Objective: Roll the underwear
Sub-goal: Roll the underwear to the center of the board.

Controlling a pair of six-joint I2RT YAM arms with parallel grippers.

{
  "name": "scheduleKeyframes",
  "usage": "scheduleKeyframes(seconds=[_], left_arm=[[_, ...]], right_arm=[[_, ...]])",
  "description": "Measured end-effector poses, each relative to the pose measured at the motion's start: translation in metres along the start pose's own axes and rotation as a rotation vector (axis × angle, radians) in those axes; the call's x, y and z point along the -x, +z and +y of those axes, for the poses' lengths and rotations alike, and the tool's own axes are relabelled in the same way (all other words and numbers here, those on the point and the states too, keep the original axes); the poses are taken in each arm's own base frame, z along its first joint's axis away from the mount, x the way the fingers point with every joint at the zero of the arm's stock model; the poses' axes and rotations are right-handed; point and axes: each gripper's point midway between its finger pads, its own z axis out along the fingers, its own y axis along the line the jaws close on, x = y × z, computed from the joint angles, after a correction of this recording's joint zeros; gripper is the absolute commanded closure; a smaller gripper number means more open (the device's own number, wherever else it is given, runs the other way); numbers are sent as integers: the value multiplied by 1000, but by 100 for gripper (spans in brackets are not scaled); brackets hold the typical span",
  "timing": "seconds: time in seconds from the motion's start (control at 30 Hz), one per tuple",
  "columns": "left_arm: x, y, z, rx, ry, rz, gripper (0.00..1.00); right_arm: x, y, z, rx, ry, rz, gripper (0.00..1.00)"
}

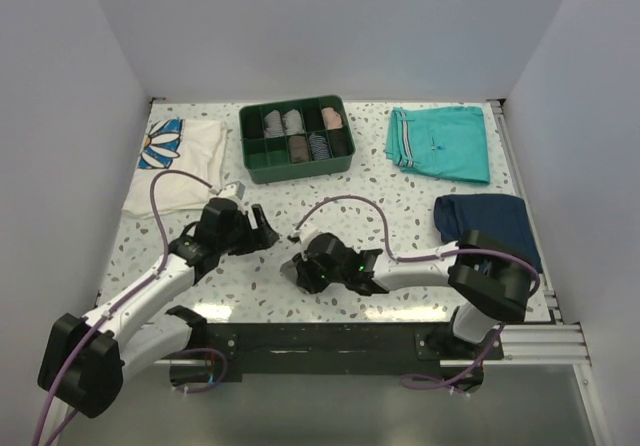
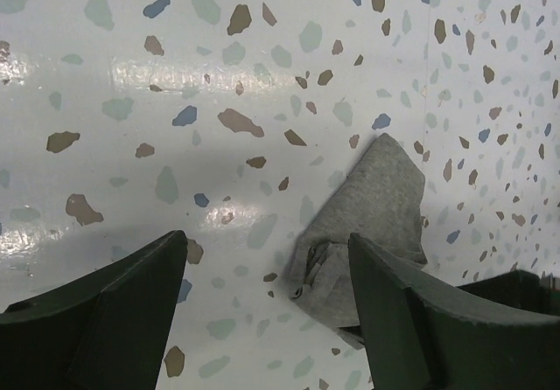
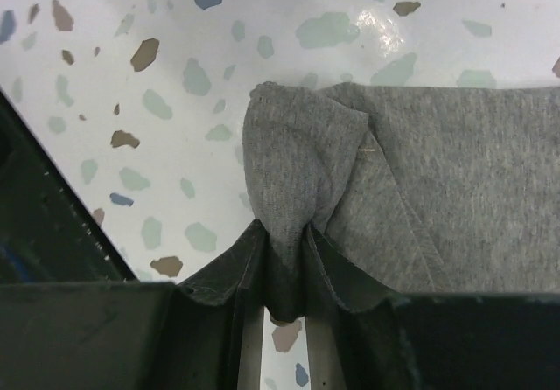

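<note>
The underwear [image 3: 437,180] is a small grey cloth lying partly flat on the speckled table. My right gripper [image 3: 284,263] is shut on a bunched fold at its edge, and the cloth puckers between the two pads. In the left wrist view the underwear [image 2: 372,206] shows a crumpled corner just inside my right-hand finger [image 2: 437,320]. My left gripper [image 2: 267,294] stands open over bare table beside that corner, with nothing between its fingers. From above, the left gripper [image 1: 262,226] and right gripper [image 1: 298,266] sit close together mid-table, and the cloth is mostly hidden under them.
A green divided tray [image 1: 300,172] with several rolled garments stands at the back centre. Teal shorts [image 1: 440,141] lie at the back right and a navy folded garment [image 1: 485,221] at the right. A white flower-print shirt [image 1: 180,161] lies at the back left.
</note>
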Motion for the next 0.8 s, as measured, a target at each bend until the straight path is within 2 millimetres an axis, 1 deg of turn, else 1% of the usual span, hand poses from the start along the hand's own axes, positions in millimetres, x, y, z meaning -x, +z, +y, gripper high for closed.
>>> scheduleKeyframes(seconds=[0.1, 0.33, 0.47, 0.57, 0.73, 0.8], left_arm=[[-3, 1, -3, -21, 2, 14, 21], [-10, 11, -17, -106, 32, 67, 21], [-15, 15, -28, -178, 56, 93, 21], [-19, 18, -36, -233, 69, 111, 21], [-29, 25, -40, -274, 86, 149, 21], [-36, 28, -43, -285, 105, 169, 21]], right_arm=[[-4, -5, -6, 94, 124, -17, 76], [-3, -9, -16, 274, 379, -50, 77], [-6, -15, -24, 335, 512, -68, 78], [-9, -16, -29, 378, 612, -81, 82], [-15, -18, -32, 433, 743, -117, 85], [-18, -20, -33, 447, 782, -128, 86]])
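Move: The right hand already pinches the underwear's near edge; the cloth's middle lies about 2 cm ahead and 1 cm to its left, some 1 cm lower. The green organizer box is roughly 28 cm ahead, neither left nor right of this hand. From the raised left hand, the underwear lies about 8 cm to the right, 5 cm back and 6 cm below. The right hand drags the pinched underwear about 4 cm right, fingers levelling; the open left hand follows, lowering slightly. ##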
